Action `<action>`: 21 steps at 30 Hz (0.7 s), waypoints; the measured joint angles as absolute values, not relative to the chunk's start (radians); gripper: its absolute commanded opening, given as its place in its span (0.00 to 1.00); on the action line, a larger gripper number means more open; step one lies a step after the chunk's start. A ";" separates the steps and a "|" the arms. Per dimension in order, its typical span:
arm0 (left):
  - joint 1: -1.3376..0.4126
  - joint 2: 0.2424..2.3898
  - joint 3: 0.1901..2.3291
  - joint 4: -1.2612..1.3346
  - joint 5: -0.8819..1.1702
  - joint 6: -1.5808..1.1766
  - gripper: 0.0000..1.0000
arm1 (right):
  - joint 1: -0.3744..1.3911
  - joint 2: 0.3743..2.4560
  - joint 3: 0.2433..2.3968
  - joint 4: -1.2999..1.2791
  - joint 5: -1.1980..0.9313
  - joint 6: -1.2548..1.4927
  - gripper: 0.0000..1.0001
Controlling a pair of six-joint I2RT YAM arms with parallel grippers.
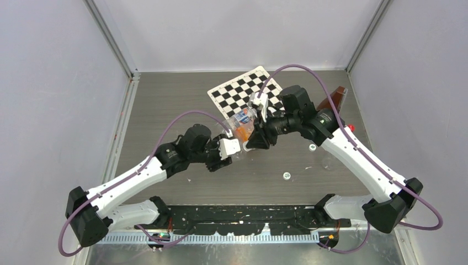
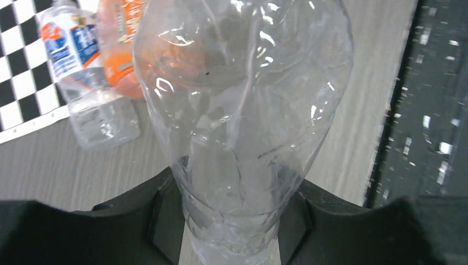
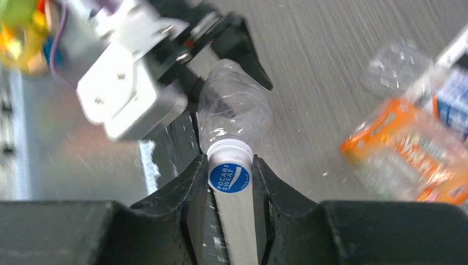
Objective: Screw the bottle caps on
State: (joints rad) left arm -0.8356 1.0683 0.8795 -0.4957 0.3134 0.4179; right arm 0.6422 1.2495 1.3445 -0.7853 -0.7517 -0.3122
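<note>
My left gripper (image 2: 236, 185) is shut on the base end of a clear crushed plastic bottle (image 2: 243, 83), holding it off the table at mid-table (image 1: 236, 148). A white bottle cap (image 3: 229, 172) with a blue printed top sits on that bottle's neck (image 3: 226, 144). My right gripper (image 3: 229, 163) is shut on the cap, one black finger pressing each side. From above, the right gripper (image 1: 254, 142) meets the left one end to end. Two loose white caps (image 1: 286, 175) (image 1: 312, 147) lie on the table to the right.
A blue-labelled bottle (image 2: 83, 83) and an orange-labelled bottle (image 2: 118, 49) lie by the checkerboard sheet (image 1: 243, 91). A brown bottle (image 1: 332, 98) and a red cap (image 1: 351, 127) are at the back right. A black strip (image 1: 243, 212) runs along the near edge.
</note>
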 measured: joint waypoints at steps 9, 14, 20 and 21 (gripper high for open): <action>-0.889 1.045 0.762 -0.237 0.040 0.331 0.00 | 0.648 1.248 1.330 -0.665 -0.392 0.419 0.36; -0.896 1.042 0.706 -0.092 -0.015 0.230 0.00 | 0.651 1.209 1.282 -0.573 -0.299 0.547 0.61; -0.897 1.042 0.680 0.012 -0.007 0.109 0.00 | 0.649 1.134 1.199 -0.442 -0.239 0.580 0.65; -0.897 1.042 0.680 0.022 -0.003 0.099 0.00 | 0.648 1.132 1.196 -0.426 -0.238 0.580 0.65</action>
State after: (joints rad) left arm -0.8974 1.0424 0.6800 0.0216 -0.0029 0.0990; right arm 0.6483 1.1316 1.1961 -0.4259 -0.2382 0.5800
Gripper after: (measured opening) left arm 0.534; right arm 0.642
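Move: The white cap with the blue top is already between the right fingertips, on the clear bottle that the left hand holds by its base; from the left hand that cap lies about 3 cm ahead, 8 cm right and 11 cm up. From the right hand, the orange-label bottle is some 13 cm ahead and 2 cm right, the blue-label bottle roughly 18 cm ahead and 5 cm left, both some 24 cm below. Still pinching the cap at first, the right hand rolls it clockwise as seen looking along its fingers at the cap, by some 40 degrees, while travelling forward about 6.5 cm towards the space above the orange-label bottle and later rising 3 cm; partway through, the fingers open clearly and release the cap. The left hand keeps its grip on the bottle's base and carries it forward about 5 cm alongside, then a little right and up, swinging its fingers forward and lifting them nearer level. ##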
